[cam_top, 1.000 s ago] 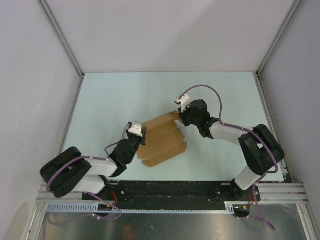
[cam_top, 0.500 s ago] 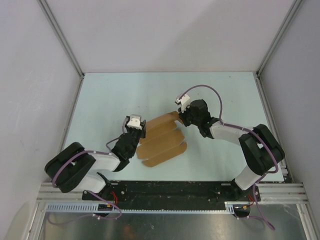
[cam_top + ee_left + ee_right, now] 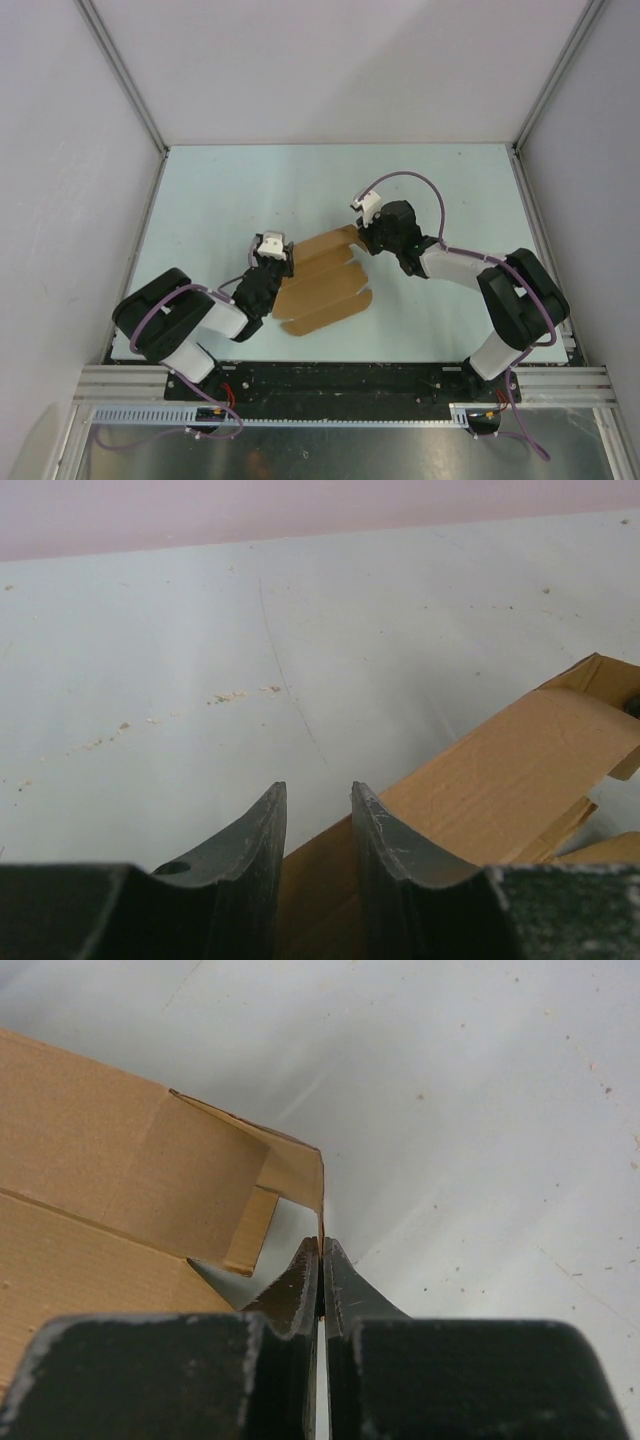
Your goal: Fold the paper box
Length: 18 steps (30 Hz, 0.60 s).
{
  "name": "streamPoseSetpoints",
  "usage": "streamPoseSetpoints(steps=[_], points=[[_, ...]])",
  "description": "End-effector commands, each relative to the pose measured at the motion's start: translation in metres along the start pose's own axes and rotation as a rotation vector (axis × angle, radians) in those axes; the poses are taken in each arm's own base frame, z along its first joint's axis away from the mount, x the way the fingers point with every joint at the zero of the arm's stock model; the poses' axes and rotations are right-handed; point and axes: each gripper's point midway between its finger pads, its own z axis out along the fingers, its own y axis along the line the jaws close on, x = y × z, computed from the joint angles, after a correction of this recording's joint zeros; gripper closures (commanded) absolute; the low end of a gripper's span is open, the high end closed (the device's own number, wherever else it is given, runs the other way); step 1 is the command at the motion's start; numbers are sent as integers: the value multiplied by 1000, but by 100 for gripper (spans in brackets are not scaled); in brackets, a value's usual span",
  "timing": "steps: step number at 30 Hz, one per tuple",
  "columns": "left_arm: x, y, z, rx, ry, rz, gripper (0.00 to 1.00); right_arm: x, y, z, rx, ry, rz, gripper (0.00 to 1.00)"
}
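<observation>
The paper box [image 3: 322,285] is a flat tan die-cut sheet with tabs, lying mid-table between both arms. My left gripper [image 3: 274,262] is at its left edge. In the left wrist view the fingers [image 3: 268,825] stand apart over that edge of the cardboard [image 3: 500,770], which shows in the gap without being pinched. My right gripper [image 3: 361,232] is at the sheet's far right corner. There a thin flap [image 3: 300,1165] is raised off the table and runs edge-on into the right gripper [image 3: 322,1248], whose jaws are pressed together on it.
The pale table [image 3: 220,195] is walled by white panels with metal frame posts [image 3: 125,85] at left and right. The arm bases sit on a black rail [image 3: 340,385] at the near edge. A purple cable [image 3: 410,178] loops above the right wrist.
The left arm has swung its elbow rightward and the left gripper has slid a little farther along the sheet's left edge, its jaws wider than before. The right gripper keeps its hold on the flap.
</observation>
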Motion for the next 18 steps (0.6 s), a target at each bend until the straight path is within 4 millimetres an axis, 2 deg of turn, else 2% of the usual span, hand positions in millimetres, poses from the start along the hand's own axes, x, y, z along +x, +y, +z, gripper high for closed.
streamPoseSetpoints(steps=[1,5,7,10,13,15,17,18], points=[[-9,1,1,-5,-50,-48,63,3,2,1,-12,-8,14,100],[-6,-1,0,9,-41,-51,63,3,4,1,-22,-10,26,100],[-4,-2,-1,13,-36,-55,63,3,4,0,-24,-8,30,94],[-4,-3,-1,19,-35,-59,63,1,4,-2,-19,-11,51,71],[-2,-4,-2,25,-30,-59,63,-5,3,-7,0,-28,77,61],[-2,-4,-2,27,-29,-60,63,-18,4,-16,2,-67,101,60],[-2,-4,-2,28,-29,-60,63,-22,4,-24,21,-87,133,59],[-1,-4,-2,28,-27,-61,63,-33,3,-33,33,-123,147,59]])
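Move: The box's small end flap is already pinched between the right fingertips, practically at the hand point. From there the long raised wall runs off to the left, its middle about 8 cm left and level in reach; the bottom panel lies some 10 cm left and 10 cm back, about 4 cm lower. From the left hand, at the wall's other end, the end flap is roughly 15 cm right and 4 cm ahead. The right fingers open and let go of the end flap, the hand easing about 1.5 cm back. ##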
